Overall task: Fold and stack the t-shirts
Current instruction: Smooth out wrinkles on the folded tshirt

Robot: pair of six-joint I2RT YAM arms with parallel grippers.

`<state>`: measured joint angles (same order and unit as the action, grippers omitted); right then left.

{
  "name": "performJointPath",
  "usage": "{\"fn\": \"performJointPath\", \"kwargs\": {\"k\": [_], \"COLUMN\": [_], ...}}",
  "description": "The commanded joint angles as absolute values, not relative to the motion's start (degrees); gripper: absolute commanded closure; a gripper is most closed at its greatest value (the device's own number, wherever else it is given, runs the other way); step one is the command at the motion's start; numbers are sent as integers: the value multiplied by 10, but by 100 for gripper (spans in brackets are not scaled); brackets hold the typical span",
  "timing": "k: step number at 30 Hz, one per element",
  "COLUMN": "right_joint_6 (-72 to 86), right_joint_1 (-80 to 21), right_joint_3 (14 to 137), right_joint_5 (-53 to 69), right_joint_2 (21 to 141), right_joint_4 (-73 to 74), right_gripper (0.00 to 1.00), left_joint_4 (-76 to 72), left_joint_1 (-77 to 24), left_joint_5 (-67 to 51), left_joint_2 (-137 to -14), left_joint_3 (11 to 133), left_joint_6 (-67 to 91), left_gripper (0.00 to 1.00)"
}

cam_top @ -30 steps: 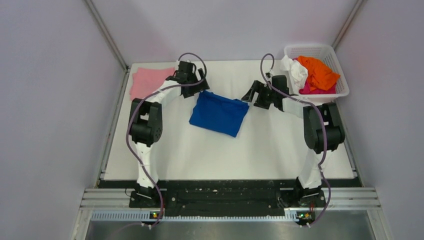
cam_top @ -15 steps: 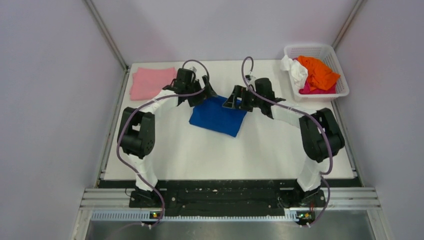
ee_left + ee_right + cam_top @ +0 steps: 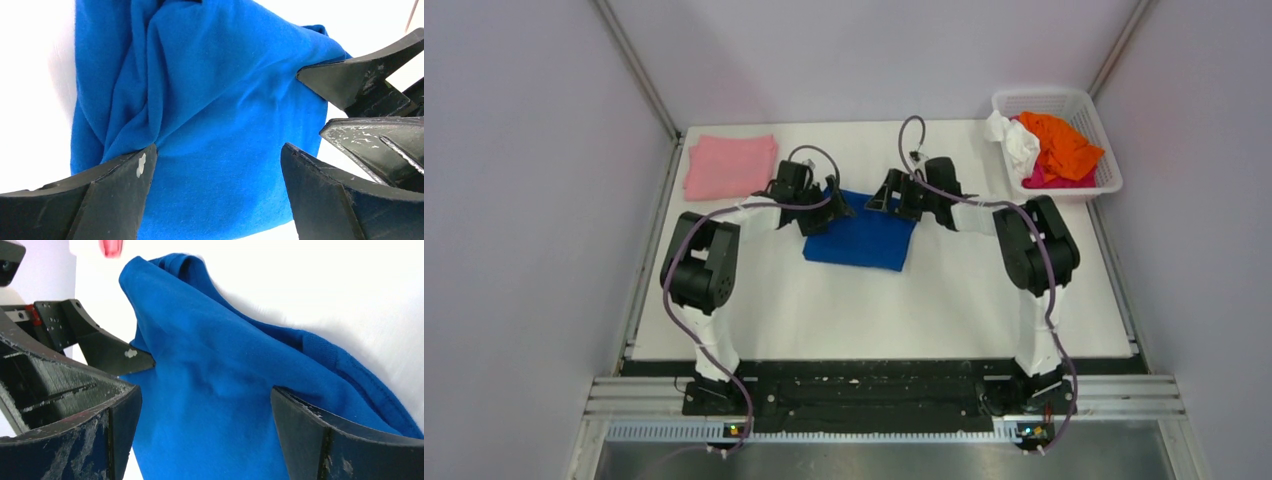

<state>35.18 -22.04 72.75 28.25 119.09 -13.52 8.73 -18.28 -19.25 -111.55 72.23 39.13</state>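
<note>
A royal blue t-shirt (image 3: 861, 238) lies folded in the middle of the table; its print is hidden. My left gripper (image 3: 829, 205) is open over its far left corner, and the blue cloth (image 3: 215, 115) fills the gap between its fingers. My right gripper (image 3: 886, 199) is open over the far right corner, fingers either side of the blue cloth (image 3: 210, 390). The two grippers are close together. A folded pink t-shirt (image 3: 727, 165) lies flat at the far left. Orange (image 3: 1057, 145), white (image 3: 1018, 143) and magenta (image 3: 1049, 179) shirts are heaped in the basket.
A white plastic mesh basket (image 3: 1105, 147) stands at the table's far right corner. Grey walls close in on both sides and the back. The table's near edge (image 3: 874, 352) meets a black rail holding the arm bases.
Both arms have swung inward and lowered onto the blue shirt's far edge. The shirt's far edge has shifted toward me, leaving it squarer and more compact.
</note>
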Motion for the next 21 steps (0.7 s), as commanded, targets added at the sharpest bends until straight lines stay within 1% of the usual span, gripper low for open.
{"fn": "performJointPath", "kwargs": {"k": [1,3,5,10,15,18,21], "right_joint_6": [364,355,347,333,353,380,396], "right_joint_1": [-237,-246,-251,-252,-264,-278,-292], "right_joint_3": [631,590,566,542,491,436,396], "right_joint_5": [300,297,286,262,278,293,295], "right_joint_2": [1125,1079,1034,930,834,791,778], "right_joint_4": [-134,-135,-125,-100,-87,-106,-112], "right_gripper": [1,1,1,1,1,1,1], "left_joint_4": [120,123,132,132,123,117,116], "left_joint_1": [-208,-236,-267,-284,-283,-277,-271], "left_joint_5": [-200,-185,-161,-147,-114,-116,-95], "left_joint_2": [-1054,-995,-944,-892,-898,-936,-982], "left_joint_3": [603,547,519,543,589,619,648], "left_joint_6": [402,407,410,421,410,409,412], "left_gripper": [1,1,1,1,1,1,1]}}
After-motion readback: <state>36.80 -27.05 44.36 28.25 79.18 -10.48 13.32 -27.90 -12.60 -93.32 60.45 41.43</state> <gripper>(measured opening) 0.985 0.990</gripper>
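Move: The folded blue t-shirt lies under both open hands, its middle about 6 cm right and 3 cm back of the left hand, and about 6 cm left and 3 cm back of the right, some 3 cm below. From the left hand, the folded pink t-shirt is roughly 23 cm left and 11 cm ahead; the laundry basket is about 36 cm right and 15 cm ahead of the right hand. Both open hands drag the blue t-shirt back 10–14 cm, then lift, left easing forward, right still backing. ##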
